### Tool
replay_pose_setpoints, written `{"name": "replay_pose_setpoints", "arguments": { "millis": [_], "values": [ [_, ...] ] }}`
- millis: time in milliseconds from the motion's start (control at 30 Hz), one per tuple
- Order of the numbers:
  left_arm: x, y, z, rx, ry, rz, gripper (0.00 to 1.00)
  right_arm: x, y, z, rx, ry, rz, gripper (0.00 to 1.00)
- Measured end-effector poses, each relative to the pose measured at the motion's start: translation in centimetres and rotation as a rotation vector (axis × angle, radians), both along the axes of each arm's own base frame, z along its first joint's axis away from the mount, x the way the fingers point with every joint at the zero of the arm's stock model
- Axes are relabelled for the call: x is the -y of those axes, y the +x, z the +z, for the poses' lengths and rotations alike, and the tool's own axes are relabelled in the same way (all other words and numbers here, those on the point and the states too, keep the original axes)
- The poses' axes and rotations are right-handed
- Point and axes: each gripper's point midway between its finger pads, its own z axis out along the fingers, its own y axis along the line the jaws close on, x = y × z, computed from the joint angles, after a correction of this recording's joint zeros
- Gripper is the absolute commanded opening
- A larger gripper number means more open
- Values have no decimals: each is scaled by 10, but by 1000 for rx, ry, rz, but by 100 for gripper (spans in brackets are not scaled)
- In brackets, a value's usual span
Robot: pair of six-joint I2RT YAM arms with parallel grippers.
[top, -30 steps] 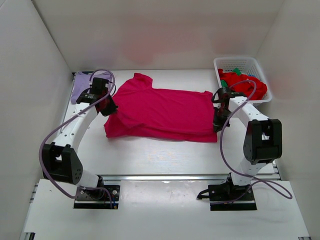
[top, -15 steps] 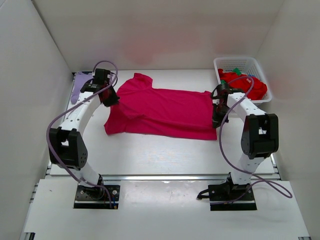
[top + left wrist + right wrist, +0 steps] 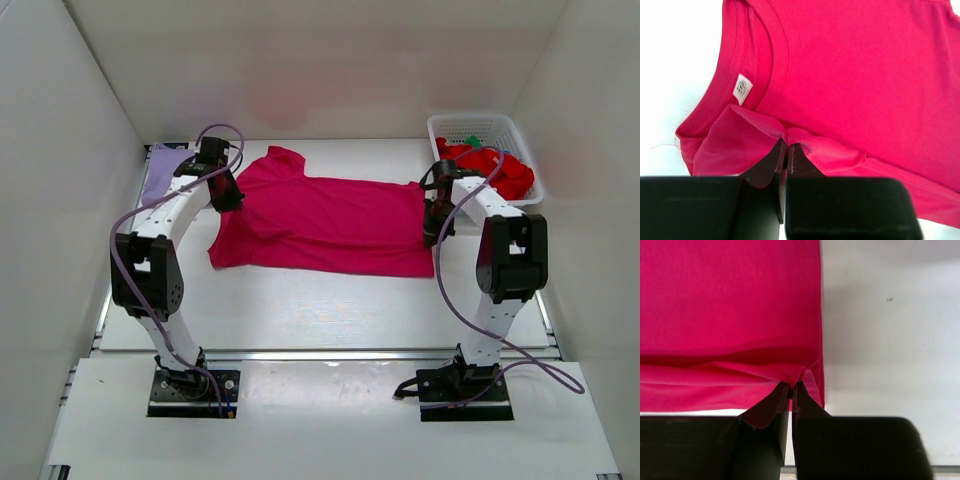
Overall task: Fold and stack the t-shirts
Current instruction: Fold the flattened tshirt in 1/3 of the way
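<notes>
A large magenta-pink t-shirt [image 3: 325, 222] lies spread across the middle of the table, its collar [image 3: 772, 65] toward the back left. My left gripper [image 3: 224, 200] is shut on a pinch of its cloth near the collar [image 3: 786, 140]. My right gripper [image 3: 431, 232] is shut on the hem edge at the shirt's right side [image 3: 792, 385]. A pale lavender t-shirt [image 3: 160, 172] lies at the back left, behind the left arm. Red [image 3: 495, 172] and green [image 3: 473, 140] t-shirts sit bunched in the basket.
The white lattice basket [image 3: 478, 128] stands at the back right corner. White walls close in the table on the left, back and right. Both arms' cables loop above the table beside the shirt.
Both grippers have carried the shirt's near edge toward the back, laying the fold over. The shirt now lies flatter and narrower, and both arms reach further back.
</notes>
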Motion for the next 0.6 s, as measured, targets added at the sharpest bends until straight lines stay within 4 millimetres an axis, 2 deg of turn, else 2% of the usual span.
{"name": "replay_pose_setpoints", "arguments": {
  "millis": [167,300,367,400,433,467,533,600],
  "values": [
    [-1,8,-3,11,11,5,2,0,6,-5,4,-1,12,0],
    [-2,12,-7,8,14,7,8,0,13,-4,21,-2,14,7],
    [-2,14,-10,6,17,9,19,0,16,-4,35,-4,17,11],
    [-2,15,-11,9,16,9,23,0,18,-4,42,-4,17,18],
    [-2,17,-12,10,16,11,37,1,19,-4,48,-5,16,25],
    [-3,19,-11,14,17,9,45,1,20,-4,52,-6,12,29],
    [-4,26,-10,26,11,21,54,1,21,-4,56,-8,12,38],
    [-6,34,-6,45,5,31,56,3,22,-4,56,-17,4,43]
  ]
}}
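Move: My left hand still pinches the left end of the lifted near edge of the red t-shirt; its laying spot on the shirt body is about 2 cm ahead and some 5 cm below, with the collar tag 4 cm ahead and 4 cm left. The purple shirt sits about 7 cm ahead and 13 cm left. My right hand holds the right end, its laying spot 2 cm ahead and 2 cm below; the white basket is roughly 17 cm ahead and 13 cm right. I lay the flap down and let go with both hands. My left hand carries its end forward over the shirt body while sinking about 1 cm, then opens and speeds on forward, rising slightly, some 3.5 cm in all. My right hand edges about 2 cm forward, staying low, and its fingers part around the hem corner. ##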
